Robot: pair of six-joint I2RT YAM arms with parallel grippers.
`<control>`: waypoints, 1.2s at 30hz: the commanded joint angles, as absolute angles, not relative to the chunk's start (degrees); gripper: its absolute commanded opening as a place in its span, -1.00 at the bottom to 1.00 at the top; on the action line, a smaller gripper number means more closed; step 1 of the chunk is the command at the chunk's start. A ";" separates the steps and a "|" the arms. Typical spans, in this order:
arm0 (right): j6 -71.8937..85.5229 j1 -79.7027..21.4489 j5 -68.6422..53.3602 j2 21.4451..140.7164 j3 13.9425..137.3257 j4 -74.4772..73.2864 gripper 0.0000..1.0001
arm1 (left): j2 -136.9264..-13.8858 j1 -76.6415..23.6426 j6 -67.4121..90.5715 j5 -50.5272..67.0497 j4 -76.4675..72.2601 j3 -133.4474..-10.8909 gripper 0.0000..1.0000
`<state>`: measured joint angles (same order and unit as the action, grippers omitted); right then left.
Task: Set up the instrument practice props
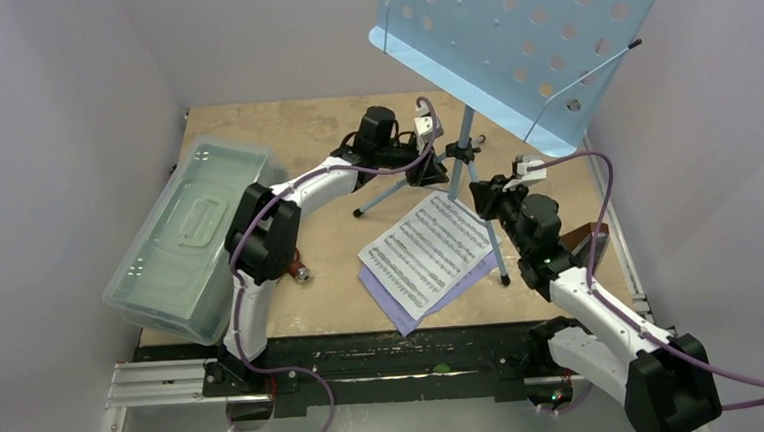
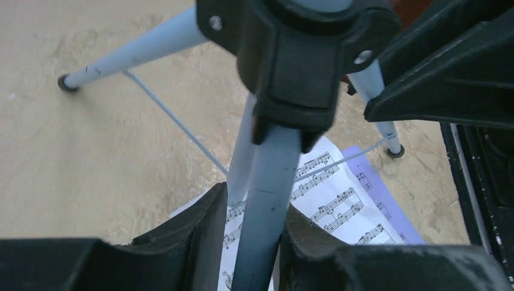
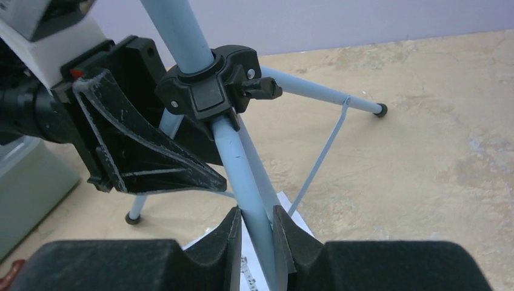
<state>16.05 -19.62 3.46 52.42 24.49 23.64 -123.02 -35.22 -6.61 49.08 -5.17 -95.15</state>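
Note:
The light-blue music stand stands on its tripod at the back right, its perforated desk [image 1: 527, 37] tilted high above the table. My left gripper [image 2: 257, 213] sits round the pole [image 2: 267, 200] just under the black collar [image 3: 209, 91]. It is open: its right finger touches the pole, with a gap on the left. My right gripper [image 3: 256, 213] is shut on the same pole. White sheet-music pages [image 1: 428, 248] lie flat over a lilac page [image 1: 404, 315] between the legs. The brown metronome [image 1: 596, 241] is mostly hidden behind my right arm.
A large clear plastic lidded box [image 1: 184, 238] lies tilted at the table's left edge beside my left arm. Tripod feet [image 3: 380, 110] spread over the wood table top [image 1: 283, 132]. Lilac walls close in on both sides, and a black rail [image 1: 367, 362] runs along the near edge.

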 commanded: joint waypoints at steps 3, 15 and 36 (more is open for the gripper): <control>30.30 -22.62 4.52 53.66 24.07 20.18 -1.00 | -120.85 -31.69 2.98 29.55 -1.92 -88.06 0.06; 38.99 -27.61 12.01 55.36 26.97 16.64 -1.00 | -95.31 -31.50 19.12 21.62 -9.39 -69.03 0.78; 21.43 -22.94 1.00 50.85 37.48 5.99 0.54 | -82.57 -54.84 38.93 -6.40 -37.69 -41.92 0.68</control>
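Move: The music stand's near leg is already in the right fingers high up; its middle is about 6 cm back, 1 cm right and 6 cm below that hand, and the black hub some 7 cm ahead, 3 cm left and 4 cm above. The left hand still straddles the left leg; from it the near leg's middle is roughly 11 cm right, 10 cm back and 6 cm lower, the hub 7 cm right, 3 cm ahead and 4 cm up. The music sheet is about 16 cm back of the left hand, level sideways and 16 cm below. The near leg is carried some 7 cm left by the right hand, rolling about 20 degrees left side up, then let go as those fingers open and ease back right. Meanwhile the left hand opens off the left leg, dips leftward, rises, then swings back about 15 cm, turned some 40 degrees counter-clockwise, and sinks again, wide open, over the sheet and closer to the near leg. ##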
